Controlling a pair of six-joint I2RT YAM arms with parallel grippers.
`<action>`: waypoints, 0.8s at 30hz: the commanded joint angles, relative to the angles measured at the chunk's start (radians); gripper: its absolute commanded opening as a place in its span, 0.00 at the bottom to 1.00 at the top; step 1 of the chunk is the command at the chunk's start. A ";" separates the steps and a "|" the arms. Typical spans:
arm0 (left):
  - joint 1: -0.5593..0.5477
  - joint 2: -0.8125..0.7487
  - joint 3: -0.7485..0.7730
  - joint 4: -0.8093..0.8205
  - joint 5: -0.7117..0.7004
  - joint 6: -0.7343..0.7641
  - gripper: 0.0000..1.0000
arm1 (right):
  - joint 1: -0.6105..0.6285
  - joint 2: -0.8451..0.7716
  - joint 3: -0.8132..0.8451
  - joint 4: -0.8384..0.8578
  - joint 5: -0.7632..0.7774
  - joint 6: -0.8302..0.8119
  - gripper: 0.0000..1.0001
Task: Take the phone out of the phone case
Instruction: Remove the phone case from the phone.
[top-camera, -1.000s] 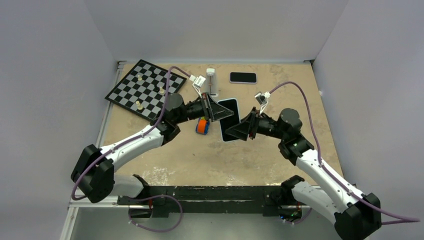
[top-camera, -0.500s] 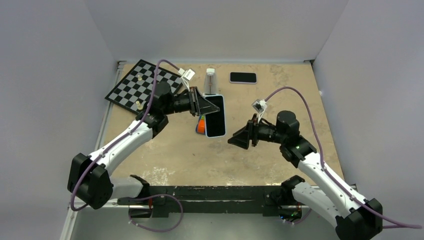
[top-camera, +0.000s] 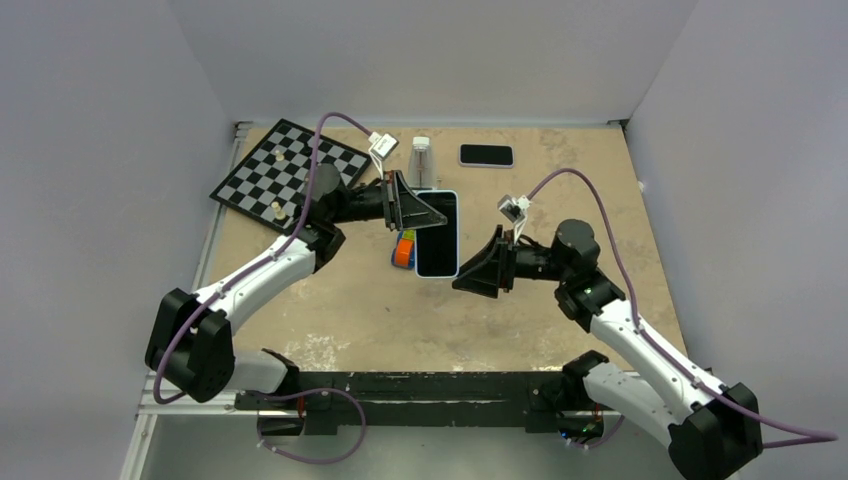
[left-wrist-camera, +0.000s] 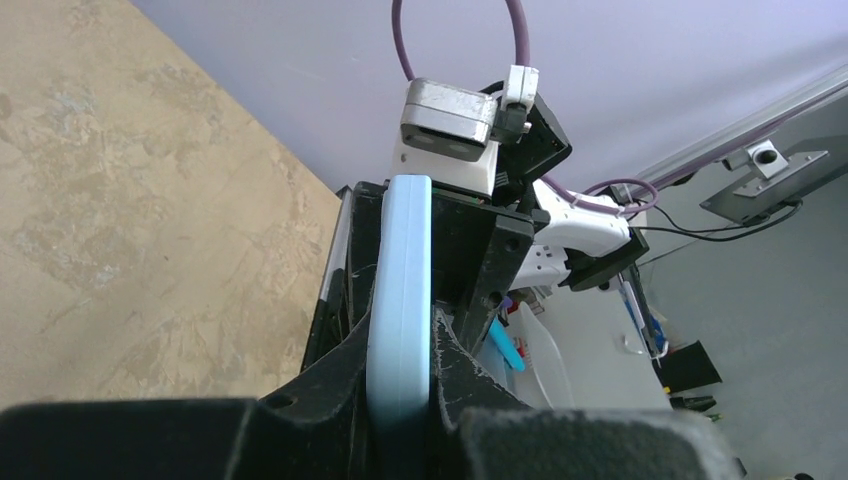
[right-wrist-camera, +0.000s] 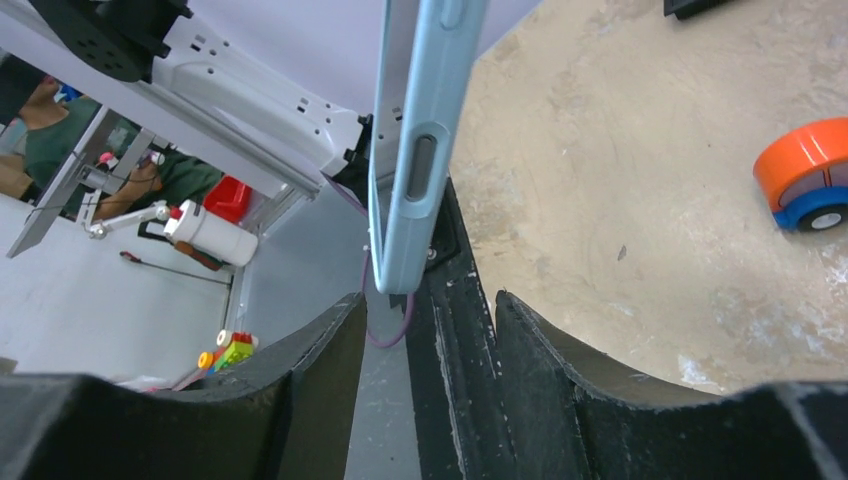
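Observation:
The phone (top-camera: 437, 235), black screen up, sits in a light-blue phone case (top-camera: 437, 275) held above the table. My left gripper (top-camera: 415, 210) is shut on the case's upper left edge. In the left wrist view the case's blue edge (left-wrist-camera: 400, 300) runs up between the left gripper's (left-wrist-camera: 400, 400) fingers. My right gripper (top-camera: 478, 275) is open by the case's lower right corner. In the right wrist view the case's end (right-wrist-camera: 420, 150) hangs just beyond the right gripper's (right-wrist-camera: 428, 300) open gap, touching neither finger.
An orange and blue toy car (top-camera: 404, 250) lies on the table under the phone's left side, also the toy car (right-wrist-camera: 805, 175) in the right wrist view. A chessboard (top-camera: 290, 175) with pieces, a clear bottle (top-camera: 422, 160) and a second black phone (top-camera: 486, 155) lie at the back.
The left gripper swung the cased phone back and to the left, then slightly right. The right gripper drew away from the case, opened wider, then came back to its lower right corner with jaws narrower.

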 joint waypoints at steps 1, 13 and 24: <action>0.000 -0.022 0.009 0.075 0.018 -0.001 0.00 | 0.000 -0.006 0.021 0.096 -0.039 0.031 0.54; -0.001 -0.037 0.024 0.043 0.037 -0.008 0.00 | 0.025 0.058 0.044 0.163 -0.074 -0.015 0.27; -0.003 -0.075 0.058 0.009 0.123 -0.049 0.00 | 0.103 0.106 0.074 0.184 -0.038 -0.180 0.00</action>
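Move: The left hand still holds the cased phone by its left edge, with the phone case's middle about 3 cm back, 1 cm right and 1 cm below. From the right hand the middle of the phone case lies some 7 cm ahead, 5 cm left and 3 cm higher, its near right corner just off the open fingertips. Well below on the table, the toy car is roughly 15 cm ahead and 13 cm left of the right hand. Right hand slides about 2 cm left, pinches the case's near right corner; both hands ease 1.5 cm back. ##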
